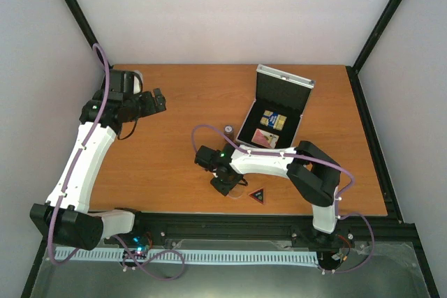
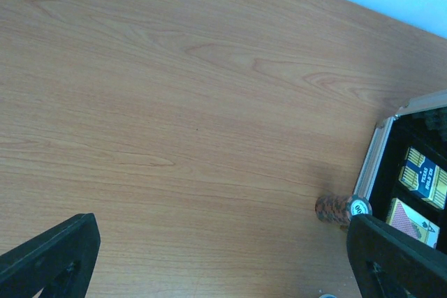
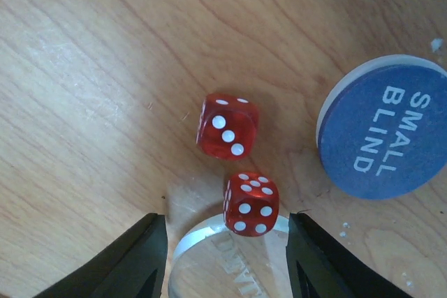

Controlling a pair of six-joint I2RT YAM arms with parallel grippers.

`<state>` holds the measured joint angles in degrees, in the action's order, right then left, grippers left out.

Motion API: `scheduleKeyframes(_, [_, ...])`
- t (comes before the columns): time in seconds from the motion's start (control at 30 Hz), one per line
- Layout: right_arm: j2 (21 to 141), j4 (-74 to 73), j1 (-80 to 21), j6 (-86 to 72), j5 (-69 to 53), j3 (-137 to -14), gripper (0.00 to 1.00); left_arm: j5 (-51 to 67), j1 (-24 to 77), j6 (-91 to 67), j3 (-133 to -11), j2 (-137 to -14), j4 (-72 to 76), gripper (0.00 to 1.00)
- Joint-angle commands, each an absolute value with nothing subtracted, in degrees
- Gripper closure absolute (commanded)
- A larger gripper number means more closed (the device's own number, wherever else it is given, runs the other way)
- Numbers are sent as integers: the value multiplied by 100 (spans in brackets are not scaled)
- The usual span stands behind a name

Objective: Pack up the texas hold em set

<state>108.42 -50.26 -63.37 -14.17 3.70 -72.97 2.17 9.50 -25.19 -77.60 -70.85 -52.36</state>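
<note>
The silver case [image 1: 283,82] lies open at the back right, its black lining holding a blue-gold deck [image 1: 274,121] and a red deck [image 1: 265,137]. A dark cylinder [image 1: 228,129] stands left of it. The black triangle [image 1: 259,195] lies near the front edge. My right gripper [image 3: 227,242] hangs open low over the table, its fingers on either side of the clear disc [image 3: 209,273] and close to its rim. One red die [image 3: 251,204] sits at the disc's edge and another [image 3: 227,125] lies beyond it. The blue chip [image 3: 380,130] lies to the right. My left gripper [image 1: 157,99] is open and empty.
In the left wrist view the cylinder [image 2: 335,209] stands just outside the case's metal rim [image 2: 374,155], with bare wood [image 2: 174,137] filling everything to its left. A black frame rail [image 1: 244,225] runs along the table's front edge.
</note>
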Motion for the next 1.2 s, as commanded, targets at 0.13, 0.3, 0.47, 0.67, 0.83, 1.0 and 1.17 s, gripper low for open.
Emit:
scheduleKeyframes(0.13, [11046,-4860,-6389,-1332,448,-7489,52,255,974,-2374,-7819,-7116,-5282,0])
scheduleKeyframes(0.3, [11150,-4849,-6381,-1256,457,-7564,52,225,972,-2339,-7812,-7125,-5293,0])
scheduleKeyframes(0.47, [11240,-4860,-6349,-1213,512,-7565,53,212,977,-2304,-7821,-7159,-5302,0])
scheduleKeyframes(0.67, [11224,-4866,-6282,-1180,576,-7512,58,211,974,-2298,-7796,-7163,-5300,0])
scheduleKeyframes(0.83, [11171,-4936,-6267,-1202,598,-7514,64,184,975,-2303,-7755,-7133,-5309,0])
scheduleKeyframes(1.0, [11138,-5012,-6268,-1205,653,-7532,76,158,976,-2317,-7711,-7091,-5300,0])
scheduleKeyframes(1.17, [11082,-5085,-6267,-1195,741,-7613,80,158,976,-2330,-7669,-7060,-5291,0])
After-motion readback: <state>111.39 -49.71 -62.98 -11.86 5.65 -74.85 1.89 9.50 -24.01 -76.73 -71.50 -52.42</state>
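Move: Just ahead of the right hand point, about 1 cm out and 1 cm below, sits the nearer red die. The second die is roughly 2 cm ahead and 2 cm left of the hand, the small blind button about 4 cm ahead and 1 cm right, the clear disc about 1 cm back and 2 cm right. From the left hand the nearer die lies some 15 cm back, 21 cm right and 26 cm below. Easing about 1 cm forward and 1 cm down, the right hand drifts a centimetre left until its open fingers straddle the nearer red die. It then stays low, fingers pointing down, and closes from half open to about a fifth, slipping back slightly right while still edging forward, and brings both pads against the die's sides. ##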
